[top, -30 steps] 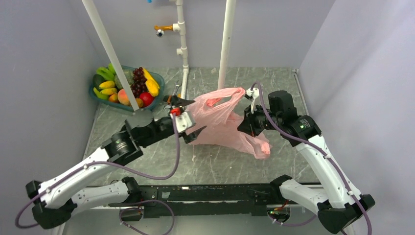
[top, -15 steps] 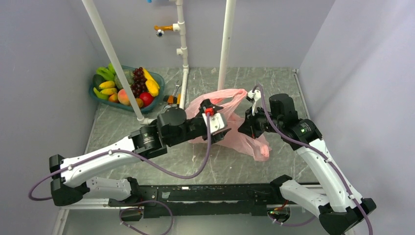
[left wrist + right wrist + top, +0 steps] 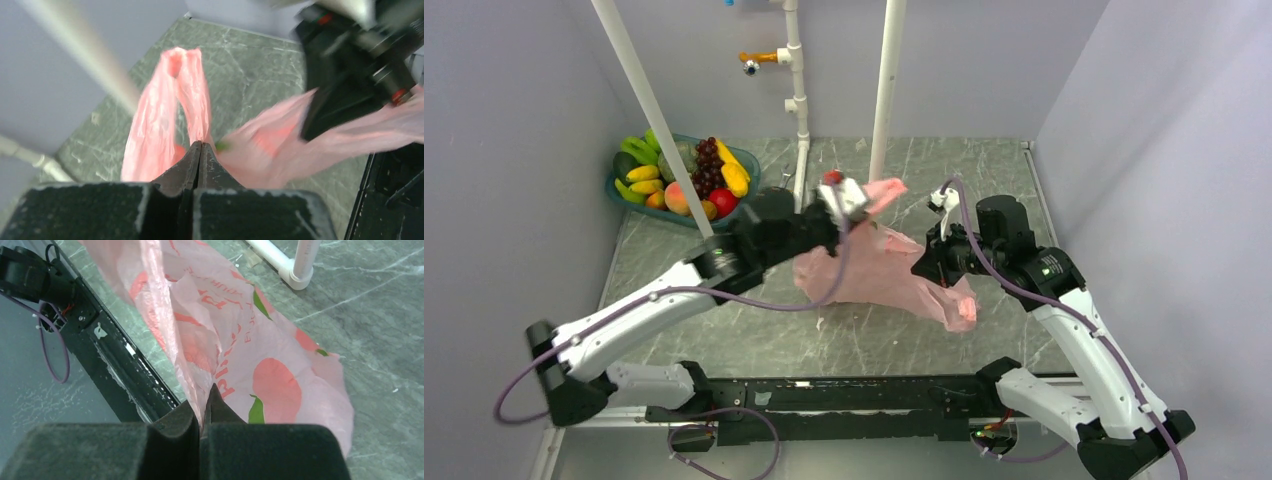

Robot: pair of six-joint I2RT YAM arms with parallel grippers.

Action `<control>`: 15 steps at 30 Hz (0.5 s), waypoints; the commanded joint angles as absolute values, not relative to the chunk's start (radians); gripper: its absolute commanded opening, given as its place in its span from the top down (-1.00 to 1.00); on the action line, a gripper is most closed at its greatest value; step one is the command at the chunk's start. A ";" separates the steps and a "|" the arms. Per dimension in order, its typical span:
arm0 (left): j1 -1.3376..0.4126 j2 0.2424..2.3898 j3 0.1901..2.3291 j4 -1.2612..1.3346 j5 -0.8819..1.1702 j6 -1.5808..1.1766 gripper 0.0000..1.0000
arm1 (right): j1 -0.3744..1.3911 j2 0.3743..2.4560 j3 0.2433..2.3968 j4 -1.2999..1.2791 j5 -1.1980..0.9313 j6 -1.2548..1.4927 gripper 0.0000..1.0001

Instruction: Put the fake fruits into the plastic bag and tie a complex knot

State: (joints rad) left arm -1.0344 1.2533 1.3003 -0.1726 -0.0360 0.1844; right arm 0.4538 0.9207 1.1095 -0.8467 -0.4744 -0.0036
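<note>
The pink plastic bag (image 3: 876,278) hangs slack between both arms above the marble table. My left gripper (image 3: 861,207) is shut on one handle loop (image 3: 170,95), whose film comes out at the fingertips (image 3: 194,150). On the bag's right side, my right gripper (image 3: 927,265) is shut on pink film (image 3: 197,365) that runs down between its jaws. The fake fruits (image 3: 686,178) (grapes, bananas, a peach and red pieces) lie in a teal basin (image 3: 744,205) at the back left, away from both grippers. No knot is in view.
A slanted white pipe (image 3: 649,110) crosses in front of the basin. Two upright white pipes (image 3: 886,80) (image 3: 799,120) stand behind the bag. Grey walls close in left, right and back. The black base rail (image 3: 844,395) runs along the near edge.
The left arm swung from the bag's left side to its top, closed its open jaws on the handle loop and pulled it back. The right arm barely moved.
</note>
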 commanded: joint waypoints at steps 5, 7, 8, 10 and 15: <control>-0.600 0.933 1.112 -0.201 0.527 -0.132 1.00 | 0.387 0.851 1.091 -0.881 -0.399 -0.028 1.00; -0.507 0.889 1.065 -0.177 0.601 -0.167 1.00 | 0.338 0.845 1.072 -0.889 -0.415 -0.045 1.00; -0.464 0.869 1.051 -0.168 0.636 -0.182 1.00 | 0.316 0.839 1.064 -0.891 -0.427 -0.055 1.00; -0.410 0.854 1.023 -0.160 0.725 -0.195 1.00 | 0.288 0.846 1.063 -0.870 -0.479 -0.050 1.00; -0.588 0.863 1.067 -0.194 0.611 -0.010 0.13 | 0.286 0.929 1.095 -0.804 -0.617 0.074 1.00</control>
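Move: The left gripper's shut fingertips are at the plastic bag's mouth, the nearest upright handle loop about 5 cm ahead, 2 cm to the right and roughly level; the bag's body lies almost straight below, some 20 cm down. The white pipe corner stands about 17 cm left, 8 cm ahead and 34 cm down. From the right gripper, which still pinches the bag, that loop is roughly 9 cm ahead, 3 cm left and 10 cm higher. Swing the left gripper quickly about 14 cm to the left, away from the bag's handle loop and mouth, rolling the wrist some 20 degrees; keep the fingers shut on the way and start opening them at the end. Keep the bag pinched in the right gripper and ease it about 4 cm to the right, so that the hands part. ##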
